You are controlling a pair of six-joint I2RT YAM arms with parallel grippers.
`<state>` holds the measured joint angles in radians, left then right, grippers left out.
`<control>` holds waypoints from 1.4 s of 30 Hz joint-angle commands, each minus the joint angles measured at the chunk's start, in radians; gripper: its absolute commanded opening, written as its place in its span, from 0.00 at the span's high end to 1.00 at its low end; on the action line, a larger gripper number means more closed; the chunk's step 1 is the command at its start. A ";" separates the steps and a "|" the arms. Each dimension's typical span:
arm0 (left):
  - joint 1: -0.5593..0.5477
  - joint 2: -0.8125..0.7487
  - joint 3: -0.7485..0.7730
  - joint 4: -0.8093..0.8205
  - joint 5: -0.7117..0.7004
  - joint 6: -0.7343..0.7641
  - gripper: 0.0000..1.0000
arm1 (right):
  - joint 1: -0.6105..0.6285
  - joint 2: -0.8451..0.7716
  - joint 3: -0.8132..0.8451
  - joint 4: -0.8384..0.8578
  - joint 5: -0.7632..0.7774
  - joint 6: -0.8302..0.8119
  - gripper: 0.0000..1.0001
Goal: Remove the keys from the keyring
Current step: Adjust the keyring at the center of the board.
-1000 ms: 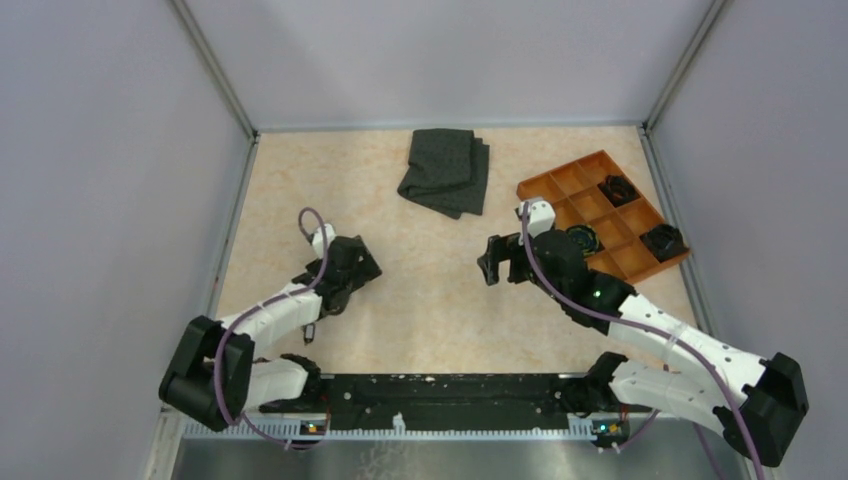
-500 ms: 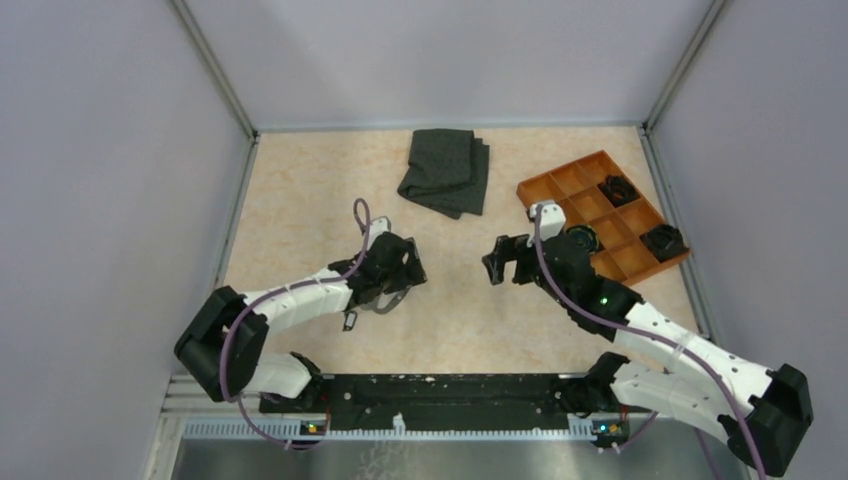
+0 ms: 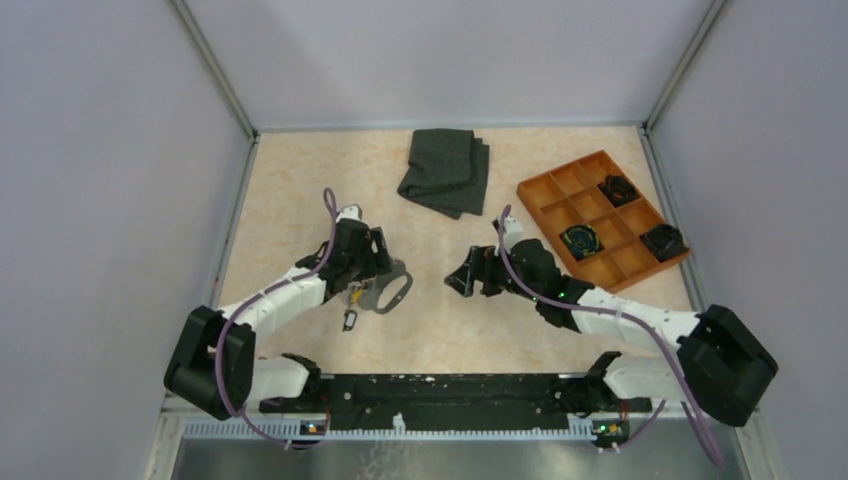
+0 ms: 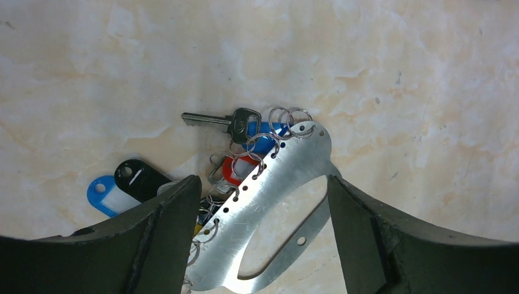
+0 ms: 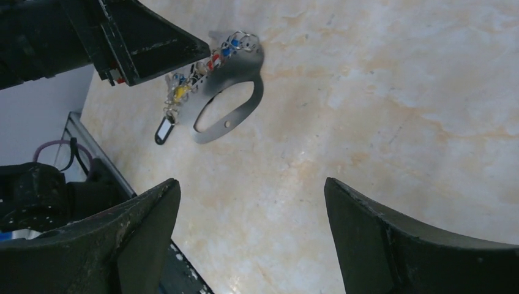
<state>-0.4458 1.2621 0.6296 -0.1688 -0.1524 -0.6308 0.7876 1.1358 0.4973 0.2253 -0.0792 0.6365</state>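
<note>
The keyring is a flat, pale metal loop lying on the table, also in the overhead view and the right wrist view. The keys hang from small rings along its edge, with dark, blue and red heads. A black tag trails from the bunch. My left gripper is open and straddles the loop without touching it. My right gripper is open and empty, over bare table to the right of the keyring.
A folded dark grey cloth lies at the back. An orange compartment tray at the right holds black clumps. Walls close in on three sides. A black rail runs along the near edge.
The left gripper swung right, then back a little, and now sits over the keyring, which lies farther right than a second ago. The right gripper has slid left and lower towards it.
</note>
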 commanded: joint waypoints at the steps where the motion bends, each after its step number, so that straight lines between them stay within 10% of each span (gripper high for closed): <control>1: 0.004 0.015 -0.013 0.040 0.052 0.067 0.29 | -0.002 0.088 -0.009 0.212 -0.106 0.084 0.15; 24: 0.003 0.171 -0.071 0.104 0.005 0.073 0.90 | 0.016 0.303 -0.017 0.402 -0.179 0.173 0.25; 42: -0.105 0.275 -0.103 0.274 0.227 -0.103 0.88 | 0.018 0.467 0.020 0.521 -0.195 0.295 0.31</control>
<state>-0.5087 1.4899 0.5743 0.1574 -0.0231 -0.6796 0.7982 1.6043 0.4812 0.6949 -0.2966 0.9184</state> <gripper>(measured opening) 0.071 0.689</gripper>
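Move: The keyring's metal plate is centred about 3 cm right of my left hand and 2 cm back, some 5 cm below. Just ahead of that hand, about 2 cm and 1 cm to its left, lies the silver key; the black tag sits some 8 cm back and 4 cm left. From my right hand, the plate is roughly 13 cm left, 4 cm ahead and 11 cm lower. I sink my left hand about 4 cm onto the keyring and shut its fingers on the plate's keyed edge by the red tag, then draw it some 5 cm to the right along the table. Meanwhile I bring my right hand about 6 cm left and 6 cm down towards the plate, tipping its fingers further down and narrowing them a little but keeping them open. ##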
